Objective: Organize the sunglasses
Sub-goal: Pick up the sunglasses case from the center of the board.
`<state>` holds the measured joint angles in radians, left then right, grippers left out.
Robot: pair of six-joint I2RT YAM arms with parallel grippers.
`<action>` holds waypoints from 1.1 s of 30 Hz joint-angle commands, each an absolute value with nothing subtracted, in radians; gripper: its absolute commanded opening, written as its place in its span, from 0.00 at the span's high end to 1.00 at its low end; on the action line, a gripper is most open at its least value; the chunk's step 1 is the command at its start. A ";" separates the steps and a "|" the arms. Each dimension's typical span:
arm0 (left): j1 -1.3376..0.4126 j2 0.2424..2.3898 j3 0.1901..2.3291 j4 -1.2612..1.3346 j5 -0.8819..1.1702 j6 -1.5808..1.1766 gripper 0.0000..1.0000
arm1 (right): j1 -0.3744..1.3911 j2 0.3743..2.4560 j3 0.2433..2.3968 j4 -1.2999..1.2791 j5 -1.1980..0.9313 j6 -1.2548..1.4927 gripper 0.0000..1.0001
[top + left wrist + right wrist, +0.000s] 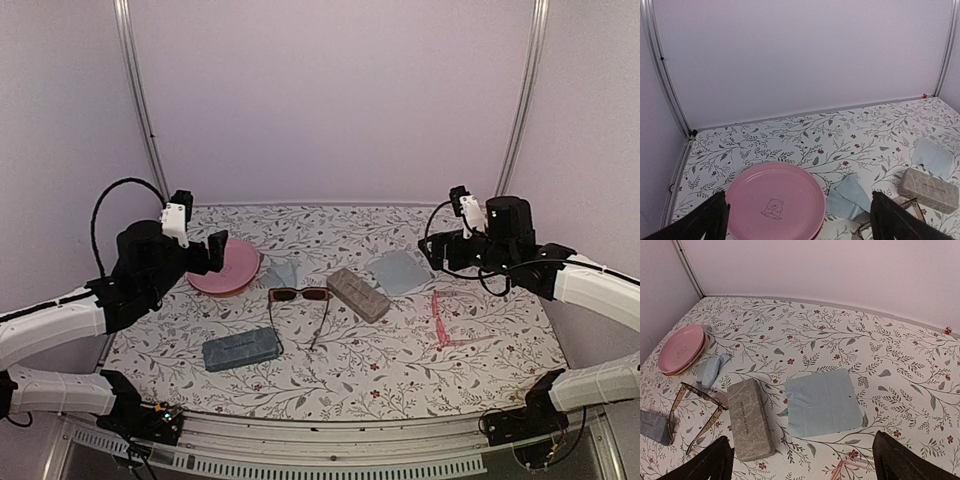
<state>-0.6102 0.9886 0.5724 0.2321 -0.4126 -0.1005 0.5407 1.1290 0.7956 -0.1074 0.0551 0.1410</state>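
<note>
The dark-framed sunglasses (298, 295) with reddish-brown lenses lie unfolded mid-table, arms toward the near edge; the right wrist view shows them (690, 412) at its left. The pink-framed sunglasses (441, 322) lie to the right, and only a corner (850, 467) shows between the right fingers. My left gripper (215, 250) (799, 200) hovers open over a pink plate, holding nothing. My right gripper (440, 250) (802, 440) hangs open above the flat blue cloth, also holding nothing.
A pink plate (225, 267) (775, 202) sits at the left. A grey-brown case (358, 294) (749, 420) lies mid-table and a blue-grey case (240, 349) nearer the front. One blue cloth (283, 274) (852, 196) is crumpled; another (400, 271) (824, 402) lies flat.
</note>
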 commanded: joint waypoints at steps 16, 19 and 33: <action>-0.632 0.982 0.554 0.240 -0.441 -0.113 0.01 | 0.746 1.581 0.976 -0.166 0.036 0.096 0.01; -0.633 0.981 0.558 0.231 -0.443 -0.111 0.01 | 0.773 1.659 1.008 -0.176 0.021 0.088 0.01; -0.637 0.985 0.565 0.216 -0.459 -0.102 0.01 | 0.792 1.832 1.069 -0.184 0.015 0.073 0.01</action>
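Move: The grey stone-patterned sunglasses case lies about 15 cm to the right hand's left, some 4 cm ahead and roughly 20 cm below; the left hand has it about 24 cm to its right and 4 cm ahead. Counted from the right hand, the sunglasses are about 26 cm left and 1 cm back, the flat pale cloth 8 cm left and 11 cm ahead, and the pink glasses 2 cm left and 3 cm back. Sink the right gripper about 17 cm while swinging it some 12 cm to the left, straight down at first and then slanting across, to come low over the near right end of the sunglasses case. Tip the fingers steeply down and turn them counter-clockwise so they line up with the case's length; keep them wide open, one to each side of it, without closing. ##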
